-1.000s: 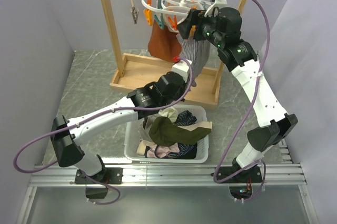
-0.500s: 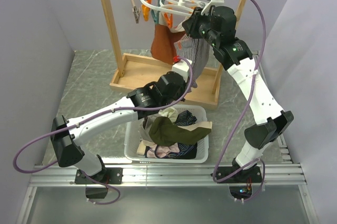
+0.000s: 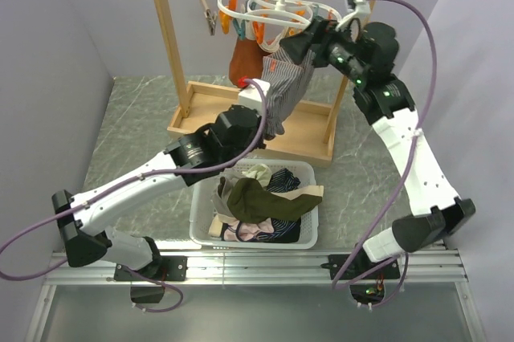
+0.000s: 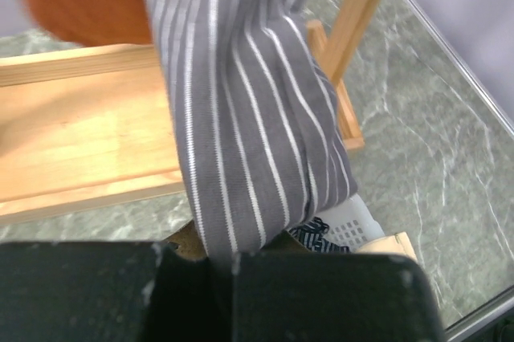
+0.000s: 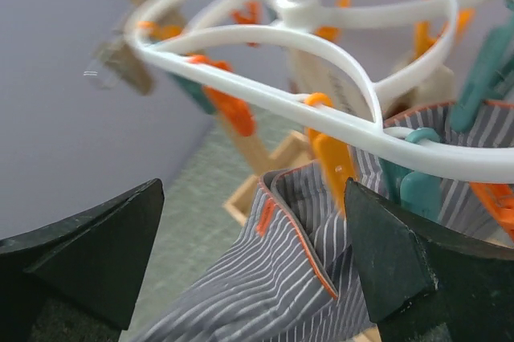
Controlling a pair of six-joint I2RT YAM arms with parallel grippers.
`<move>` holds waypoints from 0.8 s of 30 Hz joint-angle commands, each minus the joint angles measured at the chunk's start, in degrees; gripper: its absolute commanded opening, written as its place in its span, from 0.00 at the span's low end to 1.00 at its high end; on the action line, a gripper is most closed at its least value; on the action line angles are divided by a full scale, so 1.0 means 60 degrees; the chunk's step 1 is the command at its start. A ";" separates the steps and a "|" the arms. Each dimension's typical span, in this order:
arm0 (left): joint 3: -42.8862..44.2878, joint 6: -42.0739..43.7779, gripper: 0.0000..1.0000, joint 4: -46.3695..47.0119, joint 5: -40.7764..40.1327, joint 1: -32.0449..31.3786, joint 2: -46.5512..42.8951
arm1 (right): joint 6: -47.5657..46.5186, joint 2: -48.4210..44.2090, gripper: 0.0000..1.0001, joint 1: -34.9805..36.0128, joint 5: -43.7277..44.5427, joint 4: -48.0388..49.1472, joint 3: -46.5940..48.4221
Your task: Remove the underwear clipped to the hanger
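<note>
The white hanger (image 3: 269, 11) hangs from the wooden rail and fills the top of the right wrist view (image 5: 321, 109). A rust-orange brief (image 3: 243, 61) and a grey pin-striped brief (image 3: 287, 81) hang from its pegs. My left gripper (image 3: 269, 121) is shut on the striped brief's lower end, and the cloth (image 4: 241, 117) runs up taut from between my fingers (image 4: 221, 266). My right gripper (image 3: 303, 41) is open beside the hanger, its jaws wide on either side of the striped waistband (image 5: 321, 278) under an orange peg (image 5: 333, 157) and a teal peg (image 5: 418, 189).
A white basket (image 3: 197, 213) in front of the rack holds an olive green brief (image 3: 265, 197), cream and navy striped pieces. The wooden rack's tray base (image 3: 213, 109) and posts stand behind it. Grey walls close in on both sides.
My right gripper has shifted only a little and is still at the hanger. My left arm has moved up and left with the striped brief, stretching it. The hanger has swung.
</note>
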 commanded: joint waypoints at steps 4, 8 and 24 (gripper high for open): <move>0.0050 -0.0285 0.00 -0.0604 -0.0683 0.0348 -0.0816 | 0.1621 -0.1742 1.00 -0.0861 -0.3354 0.3321 -0.2057; -0.0140 -0.0578 0.00 -0.1044 -0.0873 0.0539 -0.1489 | 0.0935 -0.2389 1.00 -0.0979 -0.2112 0.2697 -0.2586; -0.0316 -0.1603 0.00 -0.3519 -0.1694 0.0861 -0.3219 | 0.1021 -0.3563 1.00 -0.1872 -0.1200 0.3721 -0.4212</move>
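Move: The left hand already grips the striped underwear's low end; the clips holding its top are about 18 cm ahead, 9 cm right and 17 cm above. The rust underwear hangs some 17 cm ahead, 4 cm left and 9 cm up, and the basket's middle is 8 cm back, level sideways, roughly 28 cm down. From the open right hand those clips lie about 6 cm ahead, 3 cm left and 3 cm up. Left hand drags the gripped striped underwear about 13 cm left; open right hand retreats roughly 10 cm back-right, rising slightly. ##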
